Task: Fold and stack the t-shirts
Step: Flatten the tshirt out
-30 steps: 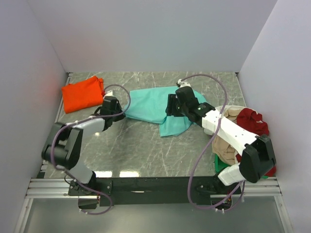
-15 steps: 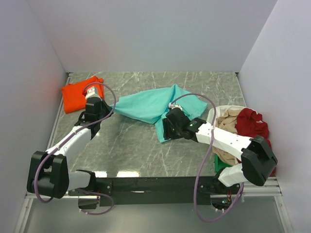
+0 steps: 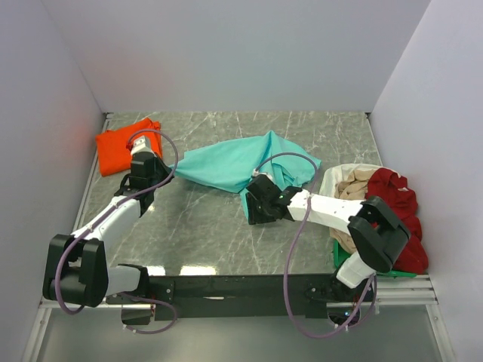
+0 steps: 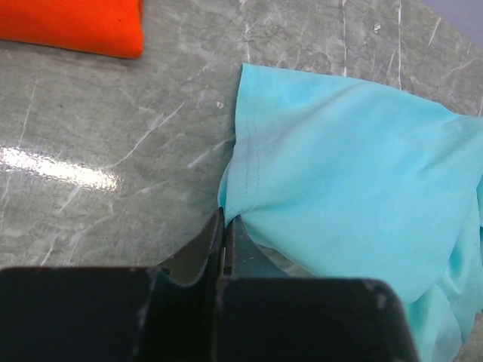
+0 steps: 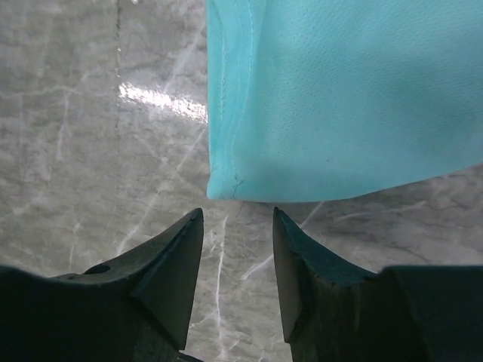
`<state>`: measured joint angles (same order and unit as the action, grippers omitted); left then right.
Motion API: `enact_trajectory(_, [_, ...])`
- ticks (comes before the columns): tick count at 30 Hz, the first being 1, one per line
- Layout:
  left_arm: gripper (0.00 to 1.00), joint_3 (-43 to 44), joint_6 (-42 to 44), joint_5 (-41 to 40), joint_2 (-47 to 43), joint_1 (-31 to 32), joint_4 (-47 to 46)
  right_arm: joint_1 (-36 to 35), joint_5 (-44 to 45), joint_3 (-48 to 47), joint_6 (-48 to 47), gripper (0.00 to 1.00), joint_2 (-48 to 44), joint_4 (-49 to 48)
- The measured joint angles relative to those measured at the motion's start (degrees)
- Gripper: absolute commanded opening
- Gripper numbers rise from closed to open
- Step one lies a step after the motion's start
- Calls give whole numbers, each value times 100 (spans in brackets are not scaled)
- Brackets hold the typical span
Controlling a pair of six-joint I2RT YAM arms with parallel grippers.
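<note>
A teal t-shirt (image 3: 226, 162) lies loosely spread on the marble table (image 3: 196, 234), bunched at its right end. My left gripper (image 3: 170, 167) is shut on its left edge; the left wrist view shows the fingertips (image 4: 224, 220) pinching the teal t-shirt (image 4: 347, 166) at a hem corner. My right gripper (image 3: 251, 210) is low at the shirt's near corner. In the right wrist view this gripper (image 5: 238, 215) is open, its tips just short of the teal t-shirt's hemmed corner (image 5: 226, 185), with nothing between them. A folded orange t-shirt (image 3: 124, 145) (image 4: 72, 23) rests at the back left.
A white basket (image 3: 332, 177) at the right holds a dark red t-shirt (image 3: 392, 192) and a beige one (image 3: 353, 188), with a rigid green edge (image 3: 343, 258) at its near side. Walls enclose the table on three sides.
My right gripper has moved from the shirt's far right part toward the near edge, down to its near corner, jaws narrowing. My left gripper pulled the shirt's left edge further left.
</note>
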<state>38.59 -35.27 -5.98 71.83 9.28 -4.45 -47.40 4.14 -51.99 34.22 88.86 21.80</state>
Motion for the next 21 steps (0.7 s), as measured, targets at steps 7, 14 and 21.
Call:
enact_trajectory(7, [1, -4, 17, 37, 7, -66, -2, -11, -87, 2, 94, 46, 468, -216])
enact_trajectory(14, [0, -44, 35, 81, 15, -103, -11, -11, -142, 0, 153, 37, 601, -483])
enact_trajectory(21, [1, -66, 48, 120, 15, -129, -20, -11, -92, -28, 245, 0, 732, -667])
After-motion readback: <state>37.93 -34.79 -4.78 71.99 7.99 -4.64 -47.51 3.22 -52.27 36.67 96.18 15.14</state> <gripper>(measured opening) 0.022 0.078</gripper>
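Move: The right hand, fingers half open, hangs over the turquoise t-shirt's near loose corner, which is about 3 cm below, 1 cm ahead and 2 cm to its left. The shirt's spread middle lies some 17 cm ahead, about 1 cm left and 3 cm below; the corner held in the left gripper is about 14 cm ahead, 22 cm left and roughly 8 cm above. From the left hand the loose corner is about 14 cm back, 21 cm right and 11 cm below. The right fingers pinch the t-shirt's near corner, closing from half open to nearly shut. To get there the right hand first sinks almost 3 cm, then slides about 1.5 cm left and 1 cm forward onto the cloth edge with hardly any turn. The left gripper stays put and keeps its hold on its raised corner. ##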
